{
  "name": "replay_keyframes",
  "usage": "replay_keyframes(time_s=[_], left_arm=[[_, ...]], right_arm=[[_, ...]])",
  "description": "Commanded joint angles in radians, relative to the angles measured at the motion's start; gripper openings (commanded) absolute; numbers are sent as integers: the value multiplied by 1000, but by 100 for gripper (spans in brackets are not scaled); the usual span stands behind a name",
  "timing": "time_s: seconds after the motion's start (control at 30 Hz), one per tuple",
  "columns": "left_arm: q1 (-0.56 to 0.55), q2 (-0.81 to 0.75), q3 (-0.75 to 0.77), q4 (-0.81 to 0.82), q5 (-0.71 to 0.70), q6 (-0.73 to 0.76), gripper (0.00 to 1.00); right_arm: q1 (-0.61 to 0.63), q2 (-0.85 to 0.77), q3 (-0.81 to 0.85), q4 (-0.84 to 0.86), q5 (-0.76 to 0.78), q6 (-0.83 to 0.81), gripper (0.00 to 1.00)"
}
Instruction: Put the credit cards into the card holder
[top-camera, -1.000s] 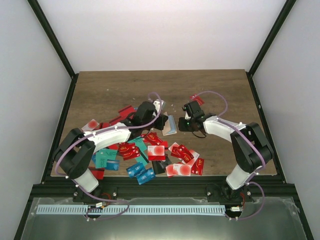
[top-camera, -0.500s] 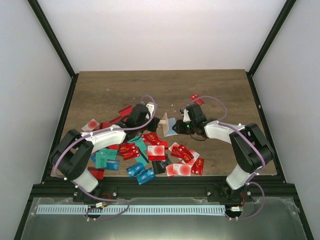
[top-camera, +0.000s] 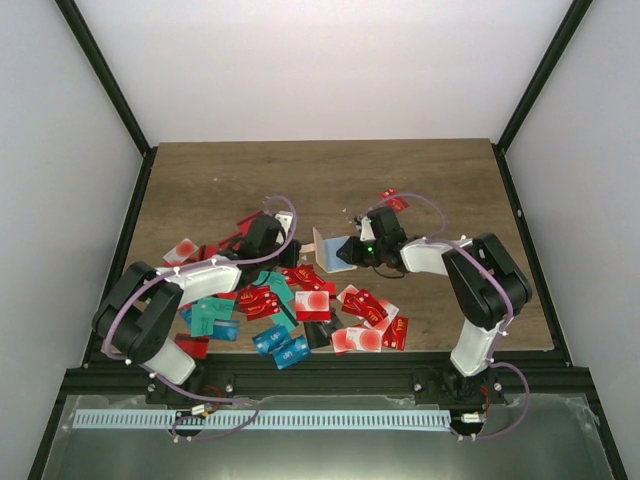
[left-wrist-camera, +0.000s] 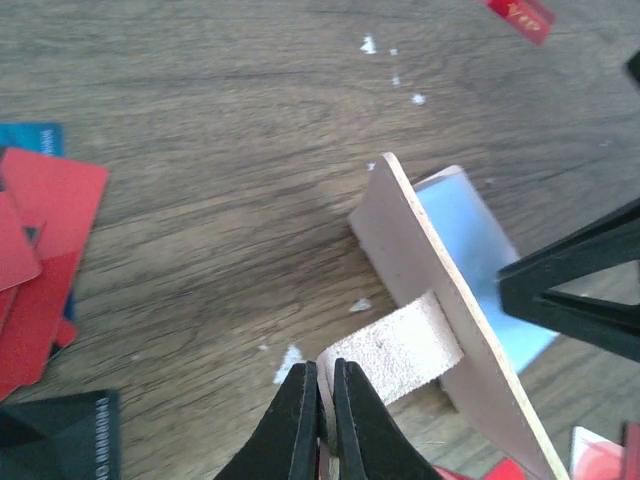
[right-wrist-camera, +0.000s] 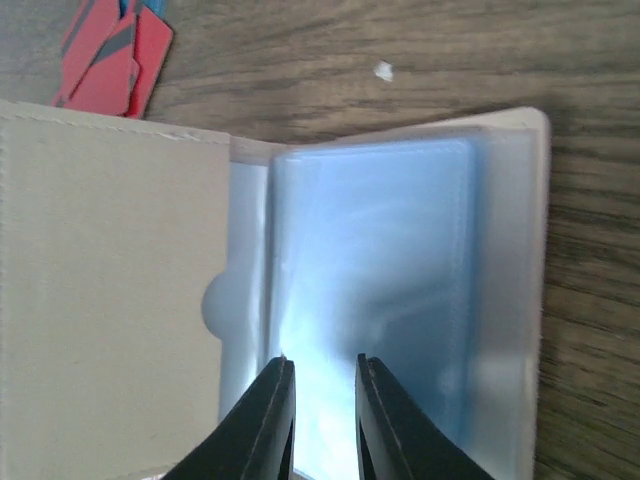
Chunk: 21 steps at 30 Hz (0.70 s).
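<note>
The beige card holder (top-camera: 333, 252) lies on the table, folded open, its cover (left-wrist-camera: 430, 250) tilted up and its light blue inside (right-wrist-camera: 380, 250) showing. My left gripper (left-wrist-camera: 326, 375) is shut on the holder's snap tab (left-wrist-camera: 400, 345), just left of the holder (top-camera: 305, 247). My right gripper (right-wrist-camera: 325, 365) hangs right over the blue sleeves (top-camera: 352, 252), its jaws a narrow gap apart with only blue plastic seen between them. One of its fingers (left-wrist-camera: 575, 290) touches the blue page. The credit cards (top-camera: 290, 300), mostly red, lie scattered in front of the holder.
One red card (top-camera: 393, 200) lies alone behind the right arm. More red cards (left-wrist-camera: 45, 230) and a dark card (left-wrist-camera: 60, 440) sit close to my left gripper. Bare wood (top-camera: 330, 170) stretches behind the holder, framed by black posts.
My left gripper has drawn back to the left with the tab, swinging the cover up and open. My right gripper has moved left onto the blue inside, its jaws narrowing.
</note>
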Motion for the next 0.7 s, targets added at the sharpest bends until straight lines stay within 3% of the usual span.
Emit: replay_keyframes(time_s=[0.0, 0.33, 0.67], left_arm=[[6, -12, -13, -48, -124, 8, 5], [6, 74, 10, -92, -203, -10, 5], [-1, 151, 59, -70, -122, -31, 6]], right_arm=[[-4, -12, 47, 51, -46, 8, 19], [23, 23, 83, 107, -193, 4, 20], [24, 114, 157, 115, -252, 4, 22]])
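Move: On the table under the left hand, roughly 8 cm down and 2 cm to its right, is the bare spot for the card holder's cover. The half-open cover stands about 4 cm to its right and 4 cm below, with red cards some 5 cm behind and 8 cm down and a black card 8 cm left, 2 cm back and 8 cm down. From the right hand, the cover is about 5 cm left, level with it, and the blue pocket lies some 3 cm straight below. Keeping its pinch on the strap, the left hand draws the cover left and down, then almost straight down, about 6 cm lower and 3 cm left in all, rolling some 10 degrees. The right hand meanwhile slides about 5 cm left, rising 3 to 4 cm from over the blue pocket to over the opened cover, fingers slightly parted and swinging about 10 degrees counter-clockwise. ##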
